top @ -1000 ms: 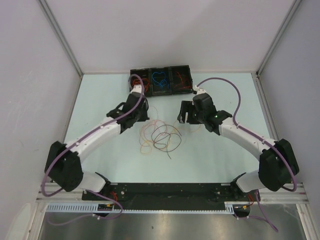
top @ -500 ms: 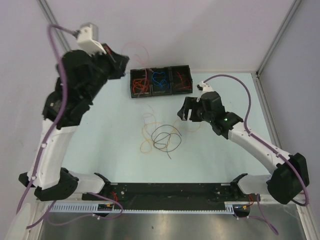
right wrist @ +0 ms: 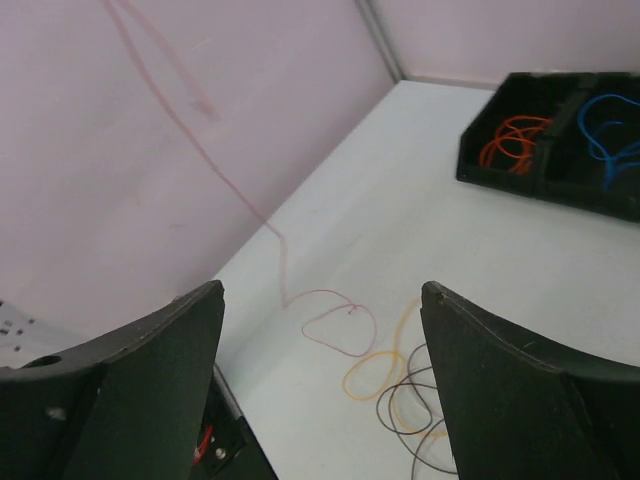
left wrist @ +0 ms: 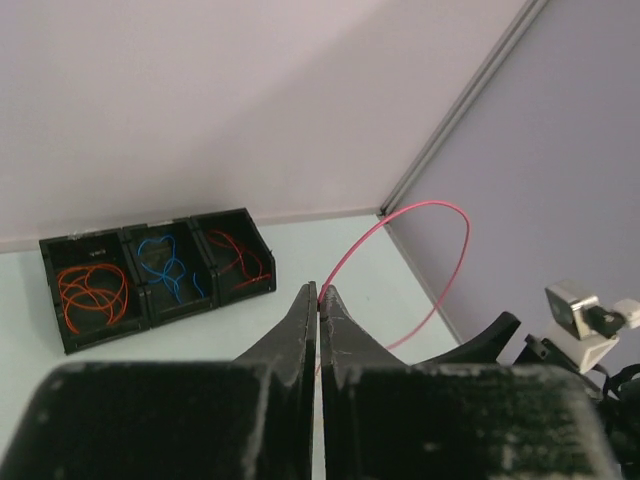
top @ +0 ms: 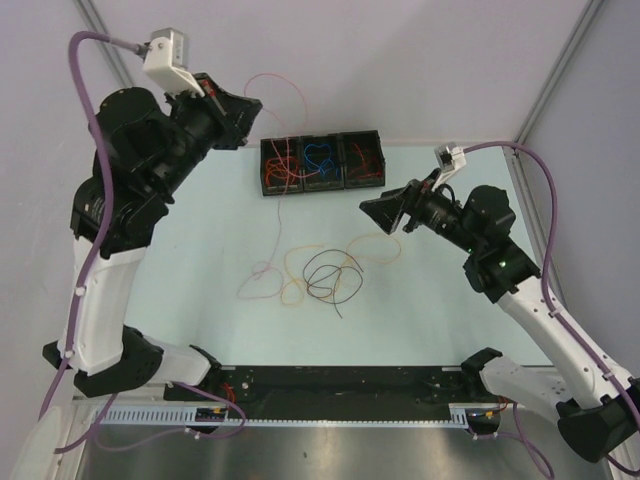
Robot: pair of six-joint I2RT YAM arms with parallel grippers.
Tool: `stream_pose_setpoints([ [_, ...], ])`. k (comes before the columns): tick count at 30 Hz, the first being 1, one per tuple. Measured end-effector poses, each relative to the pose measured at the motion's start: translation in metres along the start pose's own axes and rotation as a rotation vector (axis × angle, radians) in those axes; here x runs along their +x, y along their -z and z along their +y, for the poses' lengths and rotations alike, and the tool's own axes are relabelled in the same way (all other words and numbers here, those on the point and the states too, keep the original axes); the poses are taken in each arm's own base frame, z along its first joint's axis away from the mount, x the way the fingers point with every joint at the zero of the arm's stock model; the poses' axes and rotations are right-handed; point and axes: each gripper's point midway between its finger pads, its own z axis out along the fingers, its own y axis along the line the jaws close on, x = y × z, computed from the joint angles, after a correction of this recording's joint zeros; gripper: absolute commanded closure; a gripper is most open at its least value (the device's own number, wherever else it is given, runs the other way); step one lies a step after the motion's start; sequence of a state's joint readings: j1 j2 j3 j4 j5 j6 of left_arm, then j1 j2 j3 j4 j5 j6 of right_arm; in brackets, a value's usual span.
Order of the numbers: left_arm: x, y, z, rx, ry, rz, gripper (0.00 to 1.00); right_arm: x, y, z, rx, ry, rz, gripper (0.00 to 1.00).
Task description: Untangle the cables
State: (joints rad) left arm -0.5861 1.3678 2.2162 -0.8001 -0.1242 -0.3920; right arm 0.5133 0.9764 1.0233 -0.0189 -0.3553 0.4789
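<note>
My left gripper [top: 246, 106] is raised high at the back left and shut on a thin pink-red cable [top: 278, 220]. In the left wrist view this cable [left wrist: 432, 204] arcs out from the pinched fingertips. It hangs down to the table and ends in a small loop [right wrist: 340, 325]. Beside that loop lie an orange-yellow cable [top: 293, 293] and a black cable [top: 330, 275], looped over each other; both show in the right wrist view, orange-yellow cable [right wrist: 375, 375] and black cable [right wrist: 405, 410]. My right gripper [top: 385, 212] hovers open to the right of them, holding nothing.
A black three-compartment tray [top: 320, 136] stands at the back edge with orange-red, blue and red cables sorted inside; the same tray [left wrist: 60, 245] shows in the left wrist view. Grey walls close the table on three sides. The arm bases sit along the near edge.
My left arm has swung up from the table to high at the back left, drawing the pink-red cable out of the pile. My right arm has risen and shifted right, jaws slightly wider.
</note>
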Motion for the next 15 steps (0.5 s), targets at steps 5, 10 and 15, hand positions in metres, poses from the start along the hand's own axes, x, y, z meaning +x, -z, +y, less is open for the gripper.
stream_pose_setpoints([
  [5,0.021,-0.01,0.003,-0.001,-0.004,0.061,1.0,0.004,-0.005,0.024,-0.116,-0.002,0.02,0.18],
  [10,0.033,-0.013,0.005,-0.002,0.002,0.088,1.0,0.035,-0.025,0.038,-0.172,-0.02,0.105,0.2],
  [15,0.036,-0.014,0.004,0.005,0.009,0.095,1.0,0.066,-0.05,0.035,-0.176,-0.038,0.174,0.2],
])
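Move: The pink cable hangs from my closed left fingers. Its free-hanging part, at my right hand's height, is about 18 cm to that hand's left and 3 cm ahead, so some 20 cm below my left hand, 2 cm to its right and 1 cm ahead. From my right hand the black cable lies about 4 cm ahead, 9 cm left and 36 cm down, and the tray roughly 40 cm ahead, 13 cm left and 35 cm down. I swing my open right hand some 8 cm left towards the hanging pink cable. It drifts back a little and rises slightly, then sinks to end about 4 cm lower, turning some 15 degrees counter-clockwise. My left hand keeps the cable pinched up high and eases it down about 3.5 cm and slightly to the right. ##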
